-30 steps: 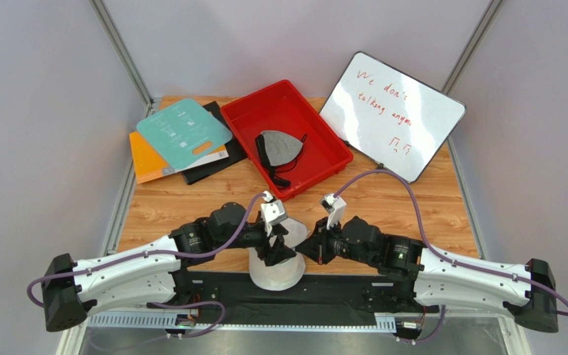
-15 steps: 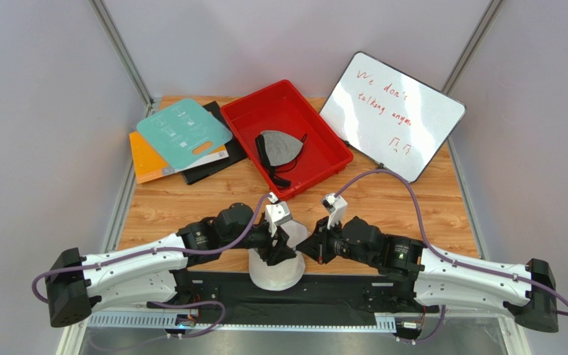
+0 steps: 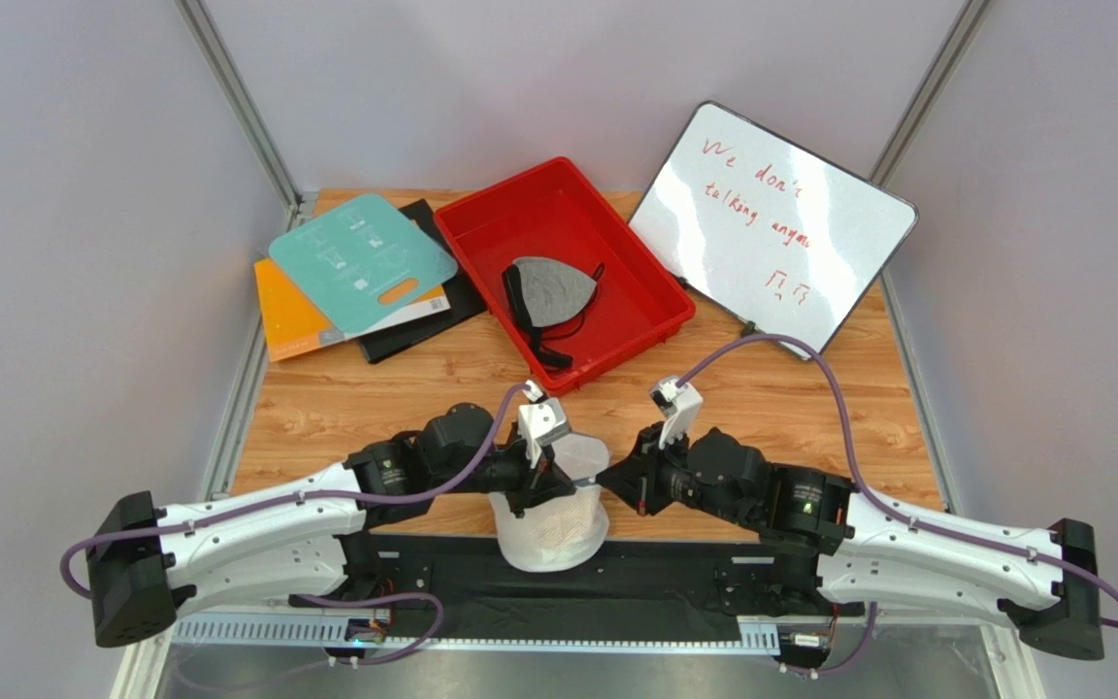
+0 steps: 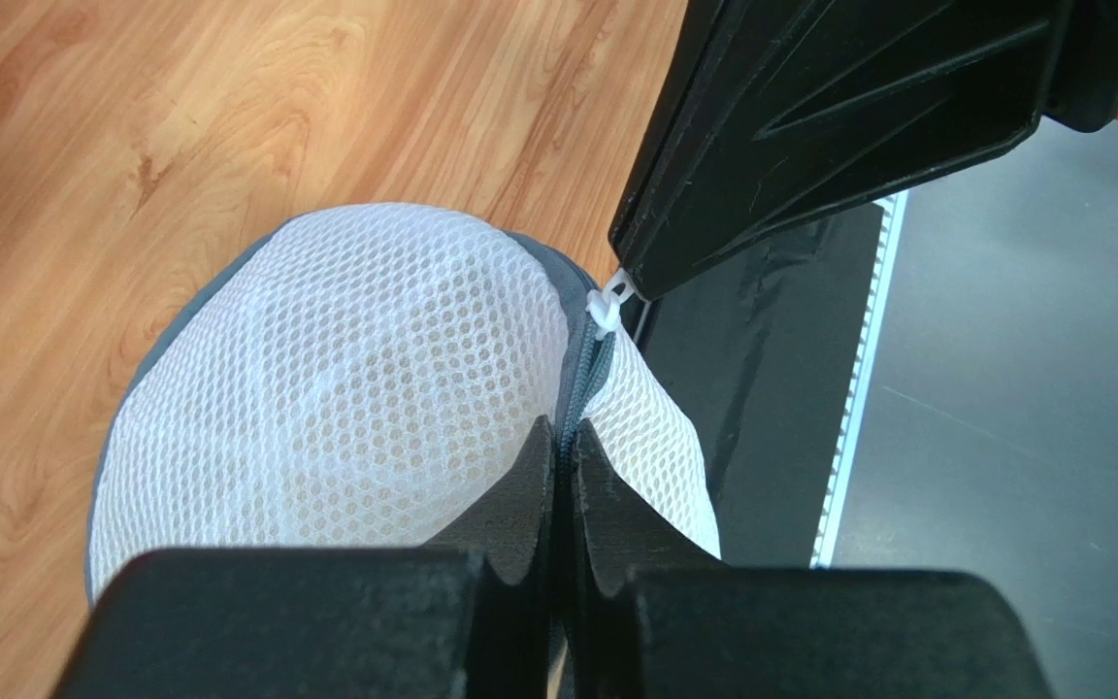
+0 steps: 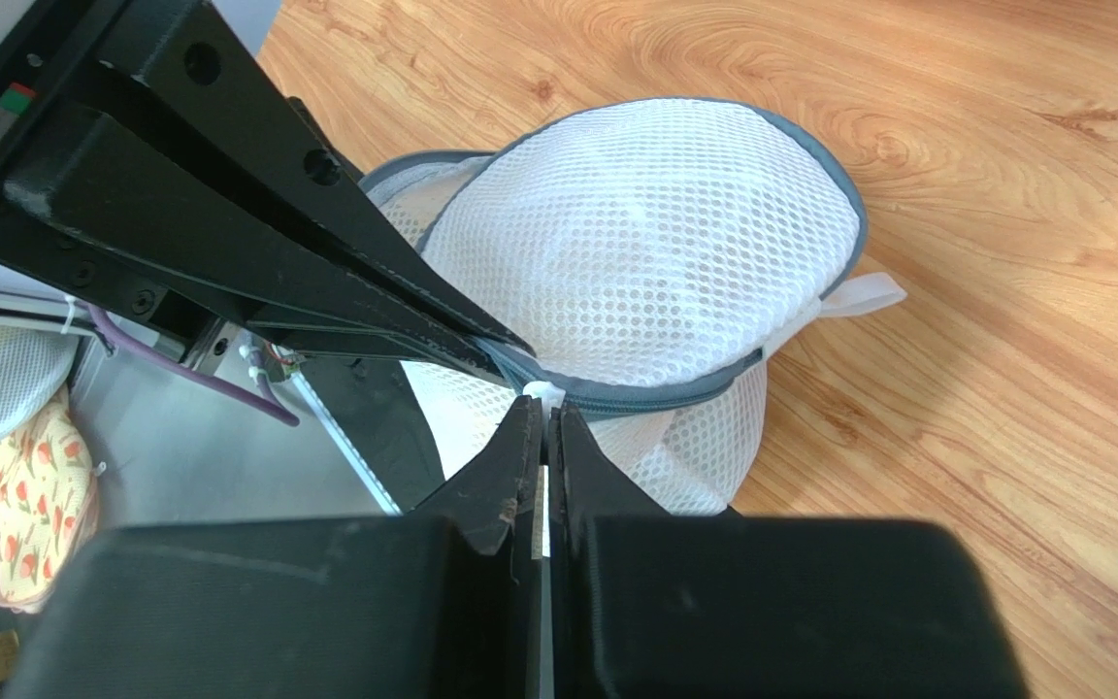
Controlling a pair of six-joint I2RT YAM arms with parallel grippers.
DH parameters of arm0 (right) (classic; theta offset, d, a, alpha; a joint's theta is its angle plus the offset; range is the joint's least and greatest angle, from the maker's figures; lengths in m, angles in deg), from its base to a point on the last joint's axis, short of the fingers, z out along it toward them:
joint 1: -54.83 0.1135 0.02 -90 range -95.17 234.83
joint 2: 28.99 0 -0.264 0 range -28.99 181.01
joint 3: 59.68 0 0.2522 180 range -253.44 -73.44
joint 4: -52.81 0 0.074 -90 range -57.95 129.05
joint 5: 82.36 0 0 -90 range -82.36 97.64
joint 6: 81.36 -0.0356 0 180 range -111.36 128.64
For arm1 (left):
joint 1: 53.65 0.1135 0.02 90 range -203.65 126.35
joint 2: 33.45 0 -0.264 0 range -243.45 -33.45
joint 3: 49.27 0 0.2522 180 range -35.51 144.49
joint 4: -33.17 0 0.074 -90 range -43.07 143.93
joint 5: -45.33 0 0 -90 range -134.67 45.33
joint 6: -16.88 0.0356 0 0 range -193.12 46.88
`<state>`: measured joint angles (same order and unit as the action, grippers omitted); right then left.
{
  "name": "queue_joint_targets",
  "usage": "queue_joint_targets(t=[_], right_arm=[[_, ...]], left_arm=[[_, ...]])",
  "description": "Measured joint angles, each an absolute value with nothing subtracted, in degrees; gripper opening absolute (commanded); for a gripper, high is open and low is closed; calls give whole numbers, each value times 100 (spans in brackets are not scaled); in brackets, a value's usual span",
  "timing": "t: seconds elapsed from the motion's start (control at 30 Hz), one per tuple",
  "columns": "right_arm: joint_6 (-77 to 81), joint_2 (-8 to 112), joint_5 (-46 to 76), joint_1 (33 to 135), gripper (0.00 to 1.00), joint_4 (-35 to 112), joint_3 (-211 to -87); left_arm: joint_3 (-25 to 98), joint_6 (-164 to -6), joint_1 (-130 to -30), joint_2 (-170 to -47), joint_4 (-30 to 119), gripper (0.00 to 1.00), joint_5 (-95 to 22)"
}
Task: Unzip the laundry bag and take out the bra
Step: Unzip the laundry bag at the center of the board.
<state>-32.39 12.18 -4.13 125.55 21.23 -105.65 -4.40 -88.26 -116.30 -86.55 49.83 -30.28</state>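
The laundry bag (image 3: pixel 550 532), a white mesh dome with a grey zipper band (image 4: pixel 584 372), sits at the table's near edge between both arms. My left gripper (image 4: pixel 565 437) is shut on the zipper band at the bag's rim. My right gripper (image 5: pixel 545 415) is shut on the small white zipper pull (image 5: pixel 542 393), which also shows in the left wrist view as a zipper pull (image 4: pixel 609 303) at the right finger's tip. The two grippers meet over the bag (image 5: pixel 653 248), almost tip to tip. The bra is in the red tray.
A red tray (image 3: pixel 623 248) behind holds a grey bra with black straps (image 3: pixel 548 291). A whiteboard (image 3: pixel 769 219) leans at the back right. Teal (image 3: pixel 361 259), orange and black folders lie at the back left. A black mat (image 3: pixel 667 561) covers the near edge.
My left gripper has closed from open onto the bag's zipper band. The right arm has shifted slightly to the right, still shut on the pull.
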Motion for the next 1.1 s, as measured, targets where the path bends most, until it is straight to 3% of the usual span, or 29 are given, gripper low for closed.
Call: queue_joint_targets(t=[0.53, 0.6, 0.63, 0.67, 0.73, 1.1], right_arm=[[-3176, 719, -632, 12310, 0, 1821, -10565], [-3174, 719, -632, 12310, 0, 1819, -10565], [-3176, 719, -630, 12308, 0, 1819, -10565], [-3176, 722, -621, 12304, 0, 1821, -10565], [-3159, 737, -619, 12286, 0, 1812, -10565], [-3124, 1288, -190, 12260, 0, 2051, -10585]], left_arm=[[-614, -8806, -11659, -8043, 5004, 1, -3436], [-638, -8806, -11663, -7984, 5022, 22, -3480], [-643, -8806, -11663, -7954, 5035, 46, -3500], [-643, -8780, -11663, -7930, 5055, 55, -3520], [-643, -8756, -11659, -7864, 5223, 84, -3616], [-158, -8529, -11641, -8284, 5557, 88, -3609]])
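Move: The zipper pull sits in the right gripper's closed tips, about 3 cm to the right of the left gripper and level with it; the left fingers are already shut on the zip edge. The laundry bag's body centres some 3 cm left, 3 cm back and 7 cm below the left hand. The red tray's middle is roughly 31 cm straight ahead of that hand, 14 cm lower. Keep the right gripper shut on the zipper pull and draw it about 2 cm right, slightly forward and up, while the left, pinching the zip edge, rises and eases left. Hold the right there, open the left wide to let go of the edge with a short dip farther left, then lift it back rightward; bring the right back left and down about 1.5 cm. ##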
